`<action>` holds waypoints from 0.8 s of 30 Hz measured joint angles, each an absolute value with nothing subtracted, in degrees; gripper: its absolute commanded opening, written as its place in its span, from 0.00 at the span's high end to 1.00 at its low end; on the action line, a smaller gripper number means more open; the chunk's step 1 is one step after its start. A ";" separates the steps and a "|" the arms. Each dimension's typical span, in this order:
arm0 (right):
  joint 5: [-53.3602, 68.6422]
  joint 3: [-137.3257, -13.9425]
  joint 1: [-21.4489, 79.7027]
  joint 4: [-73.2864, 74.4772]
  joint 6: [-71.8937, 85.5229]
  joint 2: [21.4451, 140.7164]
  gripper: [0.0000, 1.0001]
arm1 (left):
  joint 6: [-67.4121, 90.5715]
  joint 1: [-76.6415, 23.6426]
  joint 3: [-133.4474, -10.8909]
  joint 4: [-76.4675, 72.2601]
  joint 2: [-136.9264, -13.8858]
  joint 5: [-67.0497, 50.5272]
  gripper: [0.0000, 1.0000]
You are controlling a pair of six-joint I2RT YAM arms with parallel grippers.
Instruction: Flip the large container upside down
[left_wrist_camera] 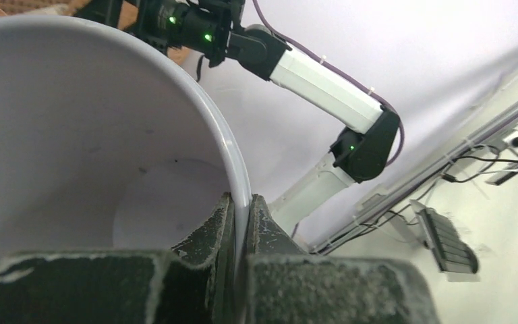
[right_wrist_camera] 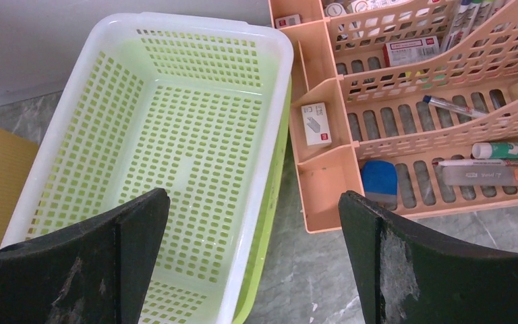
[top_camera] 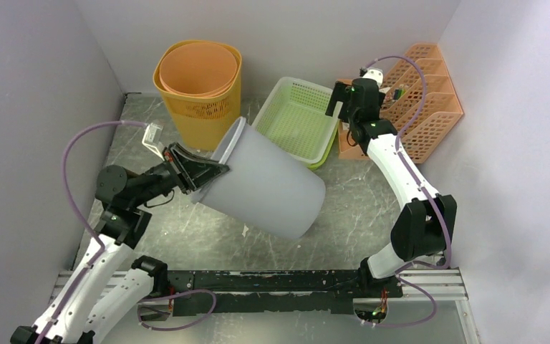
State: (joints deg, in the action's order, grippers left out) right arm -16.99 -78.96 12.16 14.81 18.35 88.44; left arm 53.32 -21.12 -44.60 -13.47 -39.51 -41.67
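The large container [top_camera: 268, 188] is a pale grey bucket, lifted and tipped on its side over the middle of the table, mouth toward the left arm, base toward the lower right. My left gripper [top_camera: 204, 174] is shut on its rim; in the left wrist view the thin white rim [left_wrist_camera: 239, 182] runs between the two pads, with one finger inside the large container [left_wrist_camera: 74, 155]. My right gripper [top_camera: 341, 100] hovers open at the back right, over the gap between the green basket and the orange organiser, nothing between its fingers [right_wrist_camera: 141, 229].
An orange slotted waste bin [top_camera: 200, 89] stands at the back, just behind the grey bucket's rim. A green perforated basket [top_camera: 297, 118] [right_wrist_camera: 175, 135] sits right of it. An orange desk organiser [top_camera: 422, 100] [right_wrist_camera: 405, 88] with pens and small boxes fills the back right corner.
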 measured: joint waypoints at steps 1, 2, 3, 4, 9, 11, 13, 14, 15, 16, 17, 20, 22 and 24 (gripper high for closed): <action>-16.95 -78.91 12.16 14.76 18.39 88.53 0.01 | 55.66 -21.12 -42.28 -16.60 -39.29 -41.98 0.93; -16.93 -78.81 12.16 14.63 18.39 88.55 0.01 | 57.67 -21.12 -40.34 -19.14 -39.11 -42.26 0.93; -16.91 -78.61 12.16 14.50 18.39 88.55 0.01 | 59.86 -21.15 -38.11 -22.02 -39.05 -42.48 0.93; -16.91 -78.39 12.16 14.48 18.39 88.55 0.01 | 61.60 -21.23 -36.53 -24.23 -39.05 -42.59 0.93; -16.95 -78.04 12.16 14.46 18.35 88.88 0.01 | 70.63 -22.41 -27.88 -37.52 -40.25 -42.57 0.93; -16.97 -77.73 12.16 14.33 18.35 88.88 0.01 | 74.17 -23.14 -24.71 -42.63 -41.32 -42.28 0.93; -16.95 -77.34 12.14 14.02 18.35 88.88 0.01 | 77.01 -24.03 -22.13 -46.81 -42.52 -41.85 0.93; -16.93 -77.14 12.14 14.00 18.33 88.90 0.01 | 78.11 -24.53 -21.12 -48.40 -42.98 -41.50 0.93; -16.93 -77.03 12.14 14.02 18.33 88.90 0.01 | 79.13 -25.08 -19.94 -50.17 -43.42 -41.04 0.93; -16.95 -77.01 12.14 14.00 18.31 88.92 0.01 | 80.42 -25.78 -18.50 -52.38 -43.97 -40.42 0.93; -16.95 -77.01 12.12 13.96 18.31 88.95 0.01 | 81.32 -26.28 -17.56 -54.00 -44.45 -39.97 0.93; -17.10 -77.01 12.10 13.56 18.22 88.99 0.01 | 84.14 -28.01 -14.48 -61.32 -47.62 -37.95 0.93; -17.15 -77.01 12.10 13.41 18.20 89.01 0.01 | 85.47 -29.71 -13.30 -65.67 -50.74 -35.97 0.93; -17.17 -77.01 12.10 13.21 18.20 89.10 0.01 | 86.32 -31.92 -12.82 -69.45 -54.30 -34.17 0.93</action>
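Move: The large grey container is already pinched by its rim in the left hand, lying sideways in the air with its middle about 10 cm to the right, 2 back and 8 below. The bare table it is brought over lies some 15 cm right and 38 below. The yellow basket stands about 30 cm ahead, 9 left and 25 lower; the green basket 31 ahead, 16 right and 34 lower. From the right hand, the container is roughly 32 cm back, 23 left and 5 higher. The grey container is carried down in the left hand, about 10 cm, easing some 3–4 cm to the right towards the open table, while the wrist keeps rolling over by some 30 degrees, fingertips tipping a little further up so the container's base swings upward. The fingers keep their pinch on the rim throughout. ##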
